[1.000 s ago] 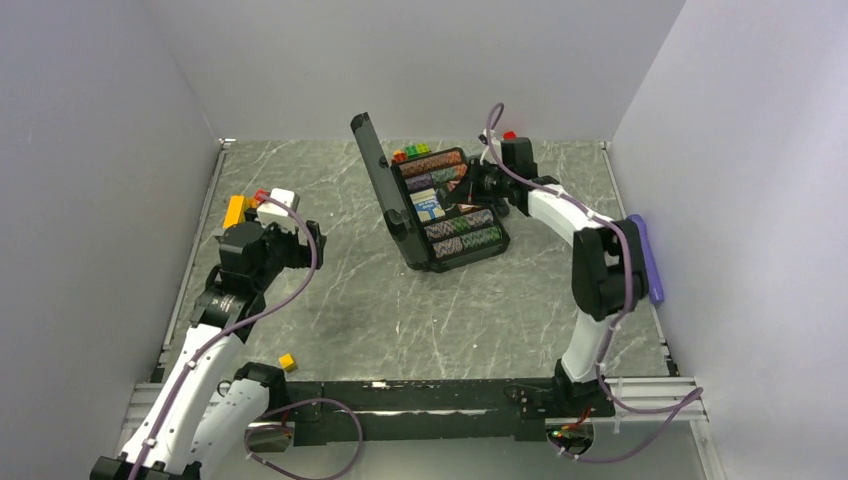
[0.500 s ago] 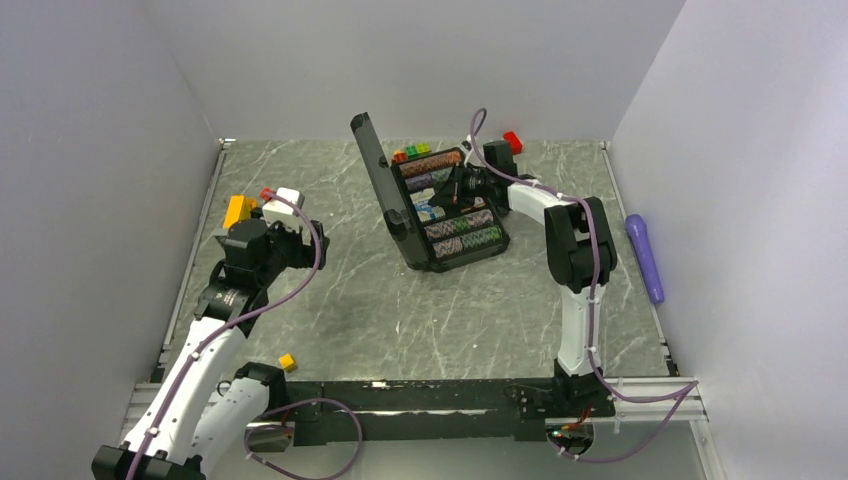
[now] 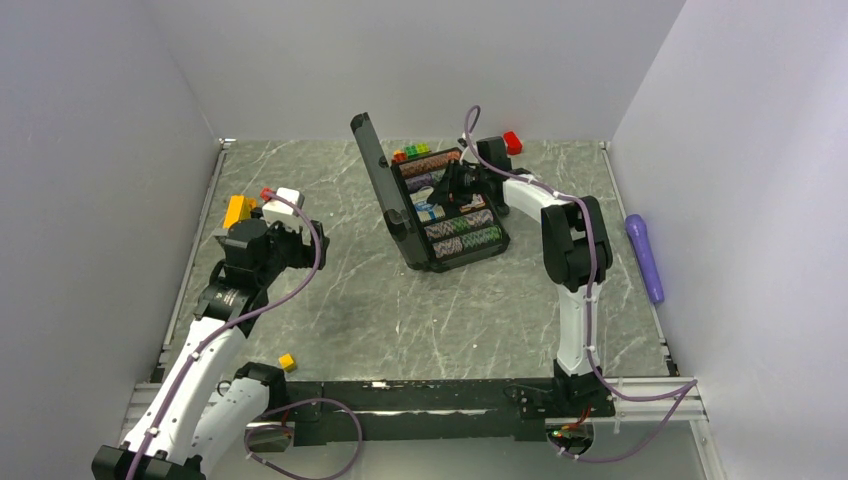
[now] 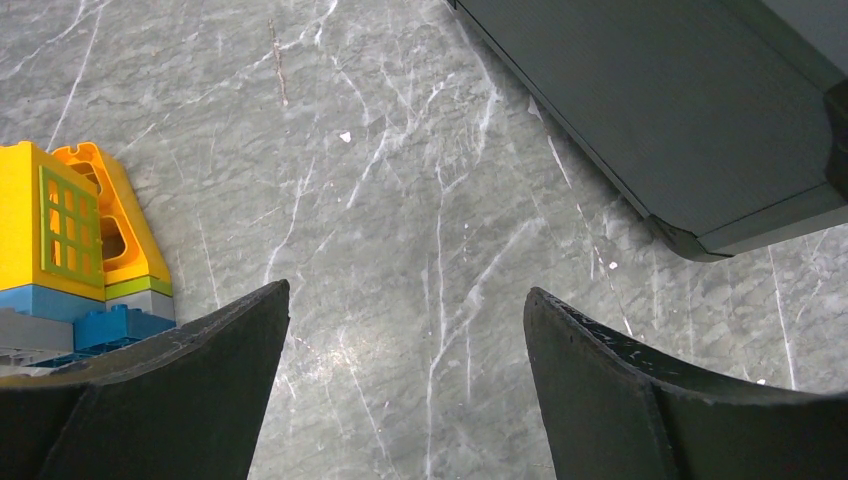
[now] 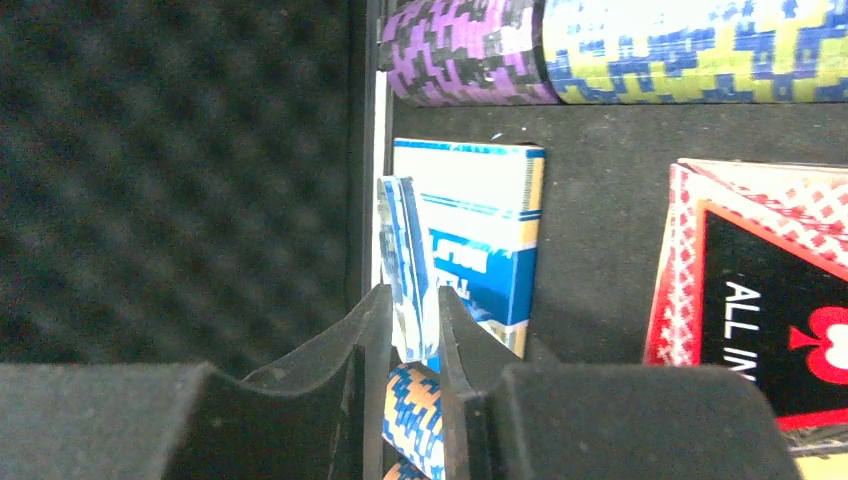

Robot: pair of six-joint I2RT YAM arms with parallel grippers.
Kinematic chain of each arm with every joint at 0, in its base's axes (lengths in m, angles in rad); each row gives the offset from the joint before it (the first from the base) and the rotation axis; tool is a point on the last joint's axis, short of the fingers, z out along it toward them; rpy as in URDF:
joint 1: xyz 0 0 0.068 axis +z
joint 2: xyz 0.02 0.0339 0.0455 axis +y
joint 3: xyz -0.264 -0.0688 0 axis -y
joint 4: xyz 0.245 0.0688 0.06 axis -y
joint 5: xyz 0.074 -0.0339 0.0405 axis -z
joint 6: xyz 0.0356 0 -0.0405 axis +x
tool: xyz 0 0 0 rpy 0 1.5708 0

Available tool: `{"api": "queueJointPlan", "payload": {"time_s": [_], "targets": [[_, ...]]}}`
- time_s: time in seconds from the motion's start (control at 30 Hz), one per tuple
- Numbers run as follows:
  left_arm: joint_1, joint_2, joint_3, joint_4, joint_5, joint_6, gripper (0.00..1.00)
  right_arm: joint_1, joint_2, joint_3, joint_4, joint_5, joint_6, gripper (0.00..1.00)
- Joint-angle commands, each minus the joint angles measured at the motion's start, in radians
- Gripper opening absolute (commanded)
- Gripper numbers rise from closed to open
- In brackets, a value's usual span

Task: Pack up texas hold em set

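The black briefcase [image 3: 418,252] lies open at the table's back centre, its lid [image 3: 373,165] standing up on the left. Rows of striped poker chips [image 3: 462,232] fill it. My right gripper [image 3: 452,186] reaches into the case from the right. In the right wrist view it [image 5: 408,300] is slightly open and opening around a thin blue-and-white piece [image 5: 403,240], on edge over the blue-white card deck [image 5: 490,230]. A red-pink deck [image 5: 760,300] lies to the right, with purple [image 5: 460,50] and blue-yellow chips [image 5: 690,50] above. My left gripper [image 3: 303,246] [image 4: 405,300] is open and empty, left of the case.
Yellow and orange toy blocks [image 3: 237,210] [image 4: 70,230] sit by the left wall. A small yellow cube [image 3: 287,361] lies near the front left. A purple cylinder [image 3: 645,255] lies along the right wall. A red block [image 3: 512,141] and small coloured blocks [image 3: 412,152] are behind the case.
My right arm has swung left, with the gripper still over the case's middle compartments. The left arm has barely moved.
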Motion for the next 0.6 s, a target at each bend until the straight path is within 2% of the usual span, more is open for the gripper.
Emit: {"api": "queueJointPlan", "payload": {"time_s": [0.0,0.17,0.37,0.57], "targets": [[0.005,0.003,0.017,0.037,0.021,0.0,0.9,0.002,-0.024,0.045,-0.11,0.137,-0.069,0.28],[0.005,0.003,0.017,0.037,0.022,0.0,0.9,0.013,-0.034,0.056,-0.154,0.192,-0.107,0.45],[0.005,0.004,0.017,0.036,0.021,-0.003,0.91,0.018,-0.055,0.071,-0.17,0.211,-0.128,0.54],[0.005,0.011,0.018,0.041,0.045,-0.018,0.91,0.023,-0.107,0.085,-0.224,0.304,-0.189,0.67]]}}
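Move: The right hand has the clear disc on edge between its barely parted fingertips, leaning over the blue card box. The box's middle lies about 3 cm to the hand's left, level with it fore and aft, some 4 cm below. The red card box is roughly 7 cm right and 3 cm ahead, the purple chips about 5 cm left and 5 cm ahead, at similar depth. From the left hand the blue box is some 15 cm ahead, 29 cm right and 16 cm down. The right fingers let go of the clear disc over the blue card box, spreading from about a quarter to two-thirds open. As they part, the hand eases about 1.5 cm to its right and slightly forward, its height nearly unchanged after a tiny dip, while the wrist rolls some 10 degrees, left side sinking. ##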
